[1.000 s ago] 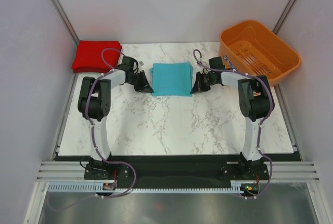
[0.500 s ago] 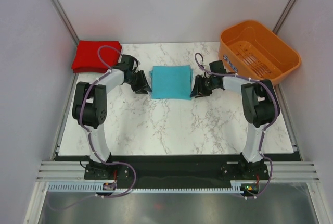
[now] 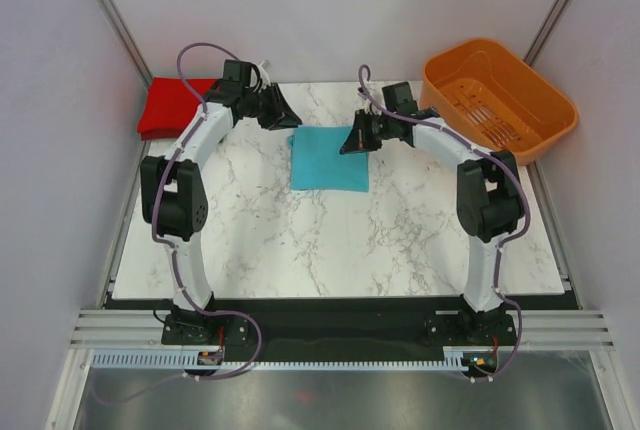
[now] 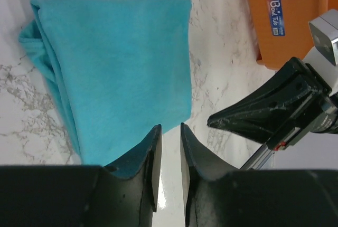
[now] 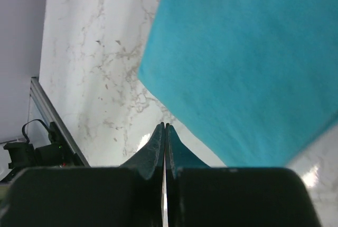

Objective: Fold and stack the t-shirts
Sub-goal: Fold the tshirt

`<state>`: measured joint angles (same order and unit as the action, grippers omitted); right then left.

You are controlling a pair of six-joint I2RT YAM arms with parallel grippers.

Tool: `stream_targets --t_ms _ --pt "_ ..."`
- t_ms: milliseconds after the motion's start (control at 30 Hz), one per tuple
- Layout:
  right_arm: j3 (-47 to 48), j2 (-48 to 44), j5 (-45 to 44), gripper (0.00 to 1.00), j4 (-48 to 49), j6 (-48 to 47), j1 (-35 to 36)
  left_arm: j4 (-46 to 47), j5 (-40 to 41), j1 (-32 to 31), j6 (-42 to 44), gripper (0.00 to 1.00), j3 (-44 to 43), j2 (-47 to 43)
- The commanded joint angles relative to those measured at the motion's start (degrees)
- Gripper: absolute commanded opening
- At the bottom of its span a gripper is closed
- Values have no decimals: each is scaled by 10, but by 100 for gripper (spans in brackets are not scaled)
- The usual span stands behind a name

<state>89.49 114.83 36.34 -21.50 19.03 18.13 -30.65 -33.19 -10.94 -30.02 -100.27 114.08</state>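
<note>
The teal-blue t-shirt [image 3: 330,158] lies folded into a rectangle on the middle of the marble table; it also fills the left wrist view [image 4: 116,63] and the right wrist view [image 5: 248,63]. The red t-shirt [image 3: 172,105] lies folded at the far left corner, partly behind my left arm. My left gripper [image 3: 285,114] hovers off the teal shirt's far left corner, its jaws a narrow gap apart with only marble between them [image 4: 169,128]. My right gripper [image 3: 350,140] hangs over the shirt's far right edge, shut on nothing [image 5: 165,126].
An orange slotted basket [image 3: 498,95] stands at the far right, its wall with a blue label in the left wrist view [image 4: 288,16]. The right gripper's dark fingers [image 4: 259,113] show there too. Grey walls enclose the table on both sides and at the back.
Both grippers have left the teal shirt's left and right edges and swung up toward its far side. The right gripper opened and shut again. The shirt stays folded on the table.
</note>
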Motion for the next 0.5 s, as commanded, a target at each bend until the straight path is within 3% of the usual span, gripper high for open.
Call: stream_targets --t_ms 0,133,300,467 --pt "37 57 74 0 23 35 27 0 -26 -1 -25 27 -19 60" --pt "47 128 130 0 77 52 34 9 0 -8 -21 26 -14 111" --pt "49 188 118 0 67 18 28 18 16 -7 -17 25 -18 170" --pt "41 176 121 0 50 5 15 19 12 -6 -14 27 -26 168"
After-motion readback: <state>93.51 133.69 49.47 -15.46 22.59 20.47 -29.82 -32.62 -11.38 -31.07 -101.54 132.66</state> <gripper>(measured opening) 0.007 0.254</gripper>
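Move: The turquoise folded t-shirt has its middle some 7 cm right of the left hand, only about 1 cm ahead and 17 cm below. From the right hand, the same middle is roughly 5 cm ahead, 5 cm to the left and 11 cm down. The red t-shirts lie about 28 cm to the left of the left hand and 12 cm farther out; the orange tub is some 33 cm right of the right hand and 15 cm ahead. The turquoise t-shirt gets both hands coming down on it: the left sinks about 15 cm, nearly straight, to just inside the left edge, fingers still slightly parted. The right, still shut, swings left, then drops 10 cm and drifts slightly back, its tips meeting the near half at mid-width. Both wrists tip some 15 degrees more steeply down. ##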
